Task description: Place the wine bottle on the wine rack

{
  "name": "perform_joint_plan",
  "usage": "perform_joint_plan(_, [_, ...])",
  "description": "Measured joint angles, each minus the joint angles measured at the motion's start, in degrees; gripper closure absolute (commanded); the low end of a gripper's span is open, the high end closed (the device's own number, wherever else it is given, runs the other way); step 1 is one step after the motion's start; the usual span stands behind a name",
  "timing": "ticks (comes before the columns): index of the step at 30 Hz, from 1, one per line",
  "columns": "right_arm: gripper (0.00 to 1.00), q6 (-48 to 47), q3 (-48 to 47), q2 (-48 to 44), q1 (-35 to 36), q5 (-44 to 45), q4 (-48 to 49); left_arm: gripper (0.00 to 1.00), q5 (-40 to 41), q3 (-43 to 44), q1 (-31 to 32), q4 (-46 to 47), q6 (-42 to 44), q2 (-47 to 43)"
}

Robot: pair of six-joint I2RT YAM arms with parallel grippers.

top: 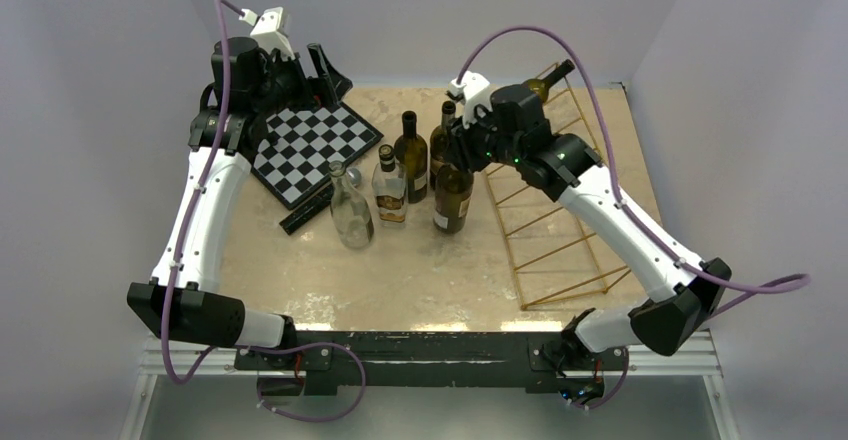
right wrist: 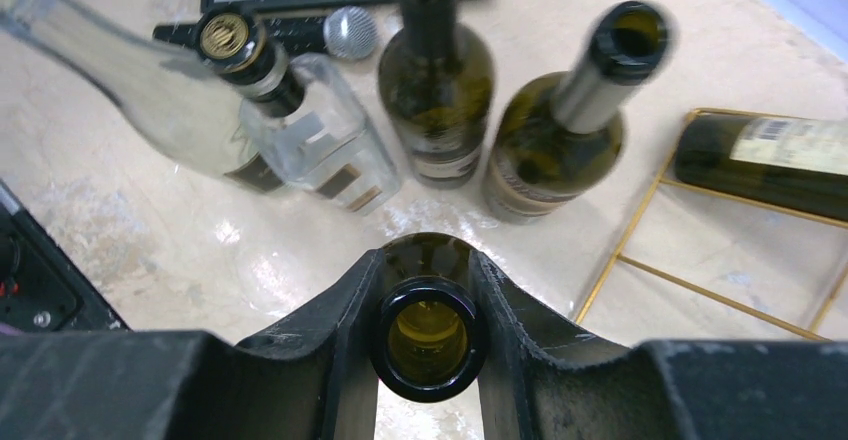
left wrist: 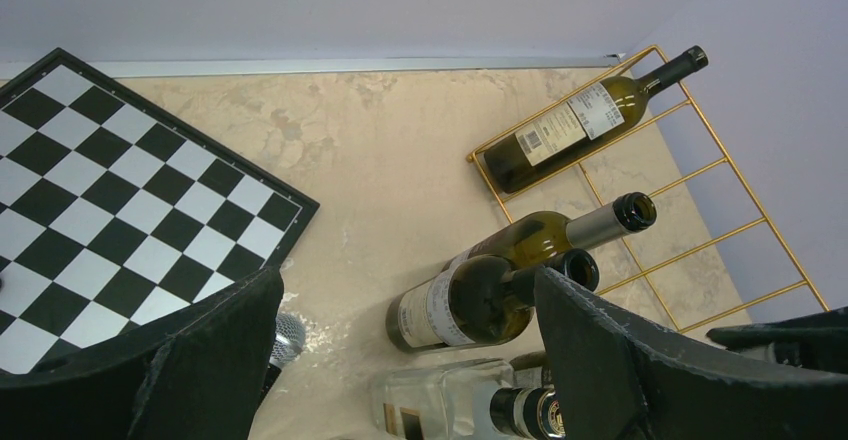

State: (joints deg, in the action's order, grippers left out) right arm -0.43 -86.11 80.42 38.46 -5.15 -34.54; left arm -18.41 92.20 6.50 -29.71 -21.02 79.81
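My right gripper [right wrist: 428, 295] is shut on the neck of a dark olive wine bottle [right wrist: 428, 338], whose open mouth sits between the two black fingers. From above, this wine bottle [top: 452, 198] stands upright just left of the wine rack [top: 560, 222], under the right gripper [top: 466, 146]. The wine rack is a long gold rod frame [right wrist: 640, 228] lying along the table's right side. Another green bottle [left wrist: 570, 125] lies in the rack's far slot [left wrist: 700, 172]. My left gripper [left wrist: 405, 360] hangs open and holds nothing, high at the back left [top: 325, 72].
Two more dark wine bottles [top: 411, 157] [top: 441, 138], a square clear liquor bottle [top: 390, 188] and a clear glass bottle [top: 350, 210] stand close left of the held one. A chessboard [top: 312, 145] lies at the back left. A black microphone [top: 305, 208] lies by it.
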Motion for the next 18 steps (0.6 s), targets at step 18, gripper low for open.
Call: perform_joint_plan(18, [1.00,5.14,-3.61,-1.44,-15.56,3.76,0.79,0.01,1.14,0.13,0.00,-1.33,0.37,-0.68])
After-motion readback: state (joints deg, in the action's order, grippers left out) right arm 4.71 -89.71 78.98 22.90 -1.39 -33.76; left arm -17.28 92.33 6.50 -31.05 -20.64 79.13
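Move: Out ahead and to the right of the right hand, which already holds a lifted wine bottle by its neck, the second rack slot from the far end has its middle about 19 cm forward, 21 cm right and 21 cm below. The racked bottle lies some 8 cm beyond that slot. The silver-necked bottle stands about 13 cm ahead and 1 cm left of the hand; the brown bottle, 12 cm ahead and 9 cm left. From the left hand the slot is about 10 cm forward, 47 cm right, 29 cm lower. Swinging the upright bottle briskly away from the standing bottles and towards the rack, the right hand goes about 10 cm right and 6 cm forward. It rises some 4 cm, mostly early on, then travels nearly level, turning about 20 degrees clockwise, fingers still shut round the neck. ##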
